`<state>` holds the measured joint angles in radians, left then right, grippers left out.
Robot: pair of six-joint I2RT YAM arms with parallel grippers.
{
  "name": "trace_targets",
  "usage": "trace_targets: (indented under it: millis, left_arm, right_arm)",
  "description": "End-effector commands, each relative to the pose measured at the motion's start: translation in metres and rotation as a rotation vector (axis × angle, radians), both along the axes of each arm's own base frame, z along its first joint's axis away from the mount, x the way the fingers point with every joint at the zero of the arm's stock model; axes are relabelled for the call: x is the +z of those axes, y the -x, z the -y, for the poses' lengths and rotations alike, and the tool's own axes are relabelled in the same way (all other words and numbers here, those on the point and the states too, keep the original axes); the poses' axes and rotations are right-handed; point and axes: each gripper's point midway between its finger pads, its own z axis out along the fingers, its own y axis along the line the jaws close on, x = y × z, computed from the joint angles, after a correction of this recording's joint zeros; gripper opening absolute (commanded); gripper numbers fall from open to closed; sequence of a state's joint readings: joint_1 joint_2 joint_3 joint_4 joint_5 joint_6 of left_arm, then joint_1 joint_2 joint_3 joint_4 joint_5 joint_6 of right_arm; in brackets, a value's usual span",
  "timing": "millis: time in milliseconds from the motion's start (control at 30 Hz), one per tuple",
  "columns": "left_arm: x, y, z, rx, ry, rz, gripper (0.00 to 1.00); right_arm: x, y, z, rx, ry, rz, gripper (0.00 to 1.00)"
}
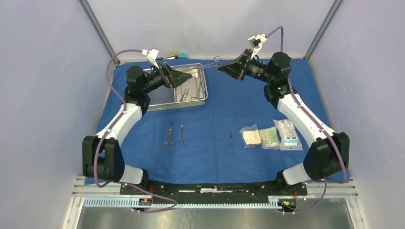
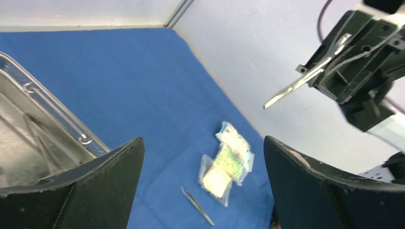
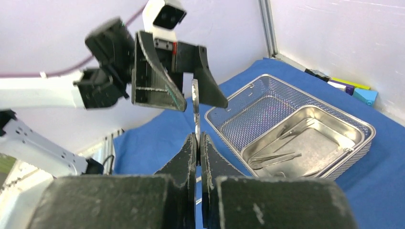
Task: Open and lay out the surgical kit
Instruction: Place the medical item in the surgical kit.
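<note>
The blue cloth (image 1: 219,105) lies spread flat over the table. At the back left on it stands the wire-mesh tray (image 1: 191,102), with the steel pan (image 3: 305,143) inside it holding several slim instruments. My right gripper (image 1: 220,68) is shut on a scissors-like instrument (image 1: 210,64), held in the air beside the tray; the metal shows pinched between its pads (image 3: 195,98). My left gripper (image 1: 190,76) hovers over the tray with its fingers wide open, empty, facing that instrument's free end (image 2: 296,86) without touching it.
Two scissors-like instruments (image 1: 169,136) (image 1: 182,135) and tweezers (image 1: 231,135) lie in a row on the cloth's front half. To their right sit three clear packets (image 1: 250,137) (image 1: 269,137) (image 1: 288,133). Several small coloured packs or boxes rest behind the tray by the back wall.
</note>
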<state>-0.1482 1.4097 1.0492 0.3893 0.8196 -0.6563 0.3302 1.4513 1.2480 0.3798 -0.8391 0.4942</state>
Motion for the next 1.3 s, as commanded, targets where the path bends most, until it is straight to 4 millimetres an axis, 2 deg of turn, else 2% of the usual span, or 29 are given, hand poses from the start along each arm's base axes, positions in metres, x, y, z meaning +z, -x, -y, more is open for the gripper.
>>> trace_targets:
  millis: [0,67,167,267,400,600,767,900,1033,1267]
  left_arm:
    - [0.049,0.012,0.006,-0.014,0.262,0.090,1.00]
    - [0.053,0.023,0.012,-0.038,0.297,0.138,1.00]
    - [0.048,0.035,0.028,-0.068,0.319,0.156,1.00]
    - [0.041,0.033,0.041,-0.074,0.330,0.140,0.99]
    - [0.045,0.029,0.056,-0.090,0.382,0.144,0.98]
    - [0.052,0.024,0.072,-0.143,0.462,0.142,0.97]
    - [0.058,0.030,0.083,-0.182,0.510,0.181,0.93]
    - [0.054,0.030,0.089,-0.189,0.517,0.173,0.83]
    - [0.062,0.028,0.091,-0.215,0.543,0.190,0.66]
    - [0.064,0.029,0.095,-0.229,0.554,0.184,0.51]
  right_arm:
    - [0.026,-0.009,0.012,-0.029,-0.188,-0.074,0.00]
    - [0.022,-0.007,0.018,-0.022,-0.262,-0.111,0.00]
    - [0.013,-0.004,0.022,-0.021,-0.311,-0.146,0.00]
    - [0.009,0.001,0.023,-0.011,-0.339,-0.160,0.00]
    - [0.012,0.010,0.026,0.004,-0.400,-0.159,0.00]
    - [0.002,0.017,0.028,0.006,-0.458,-0.192,0.00]
    - [-0.008,0.016,0.027,-0.003,-0.475,-0.218,0.00]
    - [-0.014,0.015,0.026,-0.009,-0.478,-0.234,0.00]
    - [-0.024,0.015,0.023,-0.017,-0.469,-0.253,0.00]
    - [-0.035,0.013,0.023,-0.035,-0.455,-0.266,0.00]
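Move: The instrument hangs in the right gripper, its jaws pointing at the open left gripper; its middle is about 8 cm to the left hand's right, 2 cm ahead and 5 cm above. The steel tray lies some 13 cm ahead of that hand and 21 cm below, the laid-out scissors 15 cm back, 4 cm left and 22 cm below. From the right hand, the left gripper is roughly 14 cm left, 1 cm back and 6 cm below. Bring the left gripper about 10 cm right, rising some 4 cm and drawing slightly back, and tilt its fingers upward by nearly 30 degrees so they straddle the instrument's jaw end; then close them about halfway. Meanwhile keep the right grip shut on the handle, lower that hand about 4 cm and ease it slightly right, rolling it and tilting its fingers up towards the left gripper. ##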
